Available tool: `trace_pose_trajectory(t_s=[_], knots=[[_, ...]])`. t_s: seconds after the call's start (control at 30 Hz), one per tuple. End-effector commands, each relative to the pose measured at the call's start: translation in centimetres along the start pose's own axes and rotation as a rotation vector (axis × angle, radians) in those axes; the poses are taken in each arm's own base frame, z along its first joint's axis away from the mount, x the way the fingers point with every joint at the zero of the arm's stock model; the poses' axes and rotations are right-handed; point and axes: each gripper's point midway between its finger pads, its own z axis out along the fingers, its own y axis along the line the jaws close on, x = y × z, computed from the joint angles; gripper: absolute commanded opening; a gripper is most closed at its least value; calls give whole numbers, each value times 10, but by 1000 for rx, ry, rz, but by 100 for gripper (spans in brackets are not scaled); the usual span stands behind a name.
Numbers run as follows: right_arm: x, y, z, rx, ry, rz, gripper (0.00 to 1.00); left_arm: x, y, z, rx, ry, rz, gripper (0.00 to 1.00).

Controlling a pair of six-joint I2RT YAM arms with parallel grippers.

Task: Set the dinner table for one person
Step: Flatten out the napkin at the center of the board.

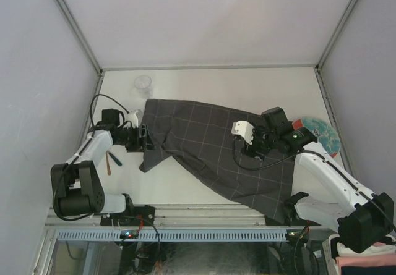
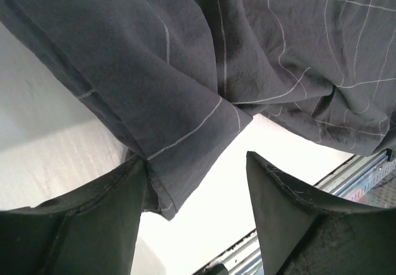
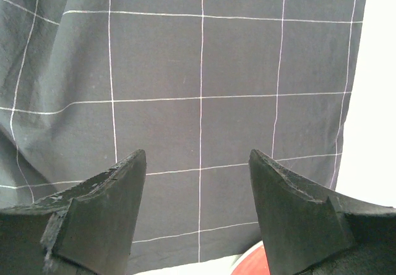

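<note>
A dark grey checked cloth (image 1: pixel 216 148) lies across the off-white dinner table (image 1: pixel 235 86), bunched at its left end and hanging over the near edge at the right. My left gripper (image 1: pixel 146 141) is at the cloth's left edge. In the left wrist view it (image 2: pixel 197 157) is open, and a folded cloth corner (image 2: pixel 185 139) reaches between the fingers, next to the left finger (image 2: pixel 105 219). My right gripper (image 1: pixel 249 150) hovers over the cloth's right half. Seen from the right wrist, it (image 3: pixel 197 152) is open over flat cloth (image 3: pixel 198 71) and holds nothing.
A blue plate with a red rim (image 1: pixel 322 134) sits right of the cloth, partly under my right arm; its rim (image 3: pixel 247 266) shows behind the right fingers. A clear glass (image 1: pixel 143 84) stands at the back left. A brown-handled utensil (image 1: pixel 109 162) lies near the left arm.
</note>
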Motion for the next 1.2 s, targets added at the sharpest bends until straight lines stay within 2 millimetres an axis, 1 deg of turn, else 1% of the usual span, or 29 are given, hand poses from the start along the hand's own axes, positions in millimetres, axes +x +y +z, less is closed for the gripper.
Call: trace_pose_trajectory(t_s=[0.0,0.1,0.17,0.23,0.3,0.37,0.47,0.57,0.67,0.73,0.77,0.8,0.83,0.87,0.9,0.93,0.97,1.03,1.1,1.17], knots=[[-5,-6,-1,21,-25,-28,68,-23,-8,-26,-19,-24,27,68],[-5,-5,0,19,-30,-32,68,-26,-1,-41,-102,-8,57,67],[-6,-5,1,16,-35,-32,68,-24,0,-42,-103,25,32,67],[-9,-6,2,16,-43,-36,68,-18,-2,-35,-75,79,-31,67],[-11,-5,3,14,-47,-40,68,-11,3,-29,-83,139,-98,65],[-11,-3,3,10,-47,-44,68,-5,11,-26,-107,167,-108,63],[-9,-1,1,7,-41,-48,68,-1,22,-21,-146,163,-96,63],[-8,-2,0,14,-39,-54,68,3,25,-17,-154,178,-114,63],[-9,-1,0,14,-41,-52,68,1,20,-14,-113,170,-109,61],[-8,-2,1,17,-41,-51,68,-3,10,-10,-50,150,-111,59],[-7,-2,1,17,-39,-50,68,-4,7,-8,-28,144,-119,54],[-7,-2,2,16,-39,-50,68,-6,4,-7,-4,141,-126,45],[-7,-2,3,14,-38,-49,68,-6,1,-6,15,145,-130,34],[-8,-2,3,15,-40,-49,68,-7,0,-5,28,151,-131,19],[-8,-1,3,13,-40,-50,68,-8,-2,-6,43,162,-130,10],[-8,-1,3,11,-41,-49,68,-9,-3,-6,47,172,-126,4],[-9,-1,4,8,-44,-48,68,-9,-4,-8,51,183,-125,1],[-9,1,6,0,-44,-49,68,-11,-9,-13,67,196,-117,0],[-7,4,9,-10,-38,-52,68,-13,-22,-24,109,212,-116,0],[-6,8,11,-21,-35,-57,68,-18,-39,-40,157,220,-107,0]])
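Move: The left hand, fingers open, is already low at the near-left part of the napkin. The folded edge it goes for lies between its fingertips, roughly 1 cm below and 1 cm to the left. The napkin's loose near corner is about 8 cm back and 2 cm left, the cutlery some 13 cm left and 4 cm back, and the glass around 18 cm ahead and 2 cm left. From the right hand, the fold is about 33 cm left, 3 cm ahead and 9 cm below. Up about 3.5 cm, the left hand hops and sinks back to its old height, drifting some 2.5 cm left and tipping the fingers about 15 degrees closer to straight down. Then it slides back to the right as the fingers close, pinching the napkin's folded edge between the tips, and begins to rise. The right hand stays open above the napkin's right part. ##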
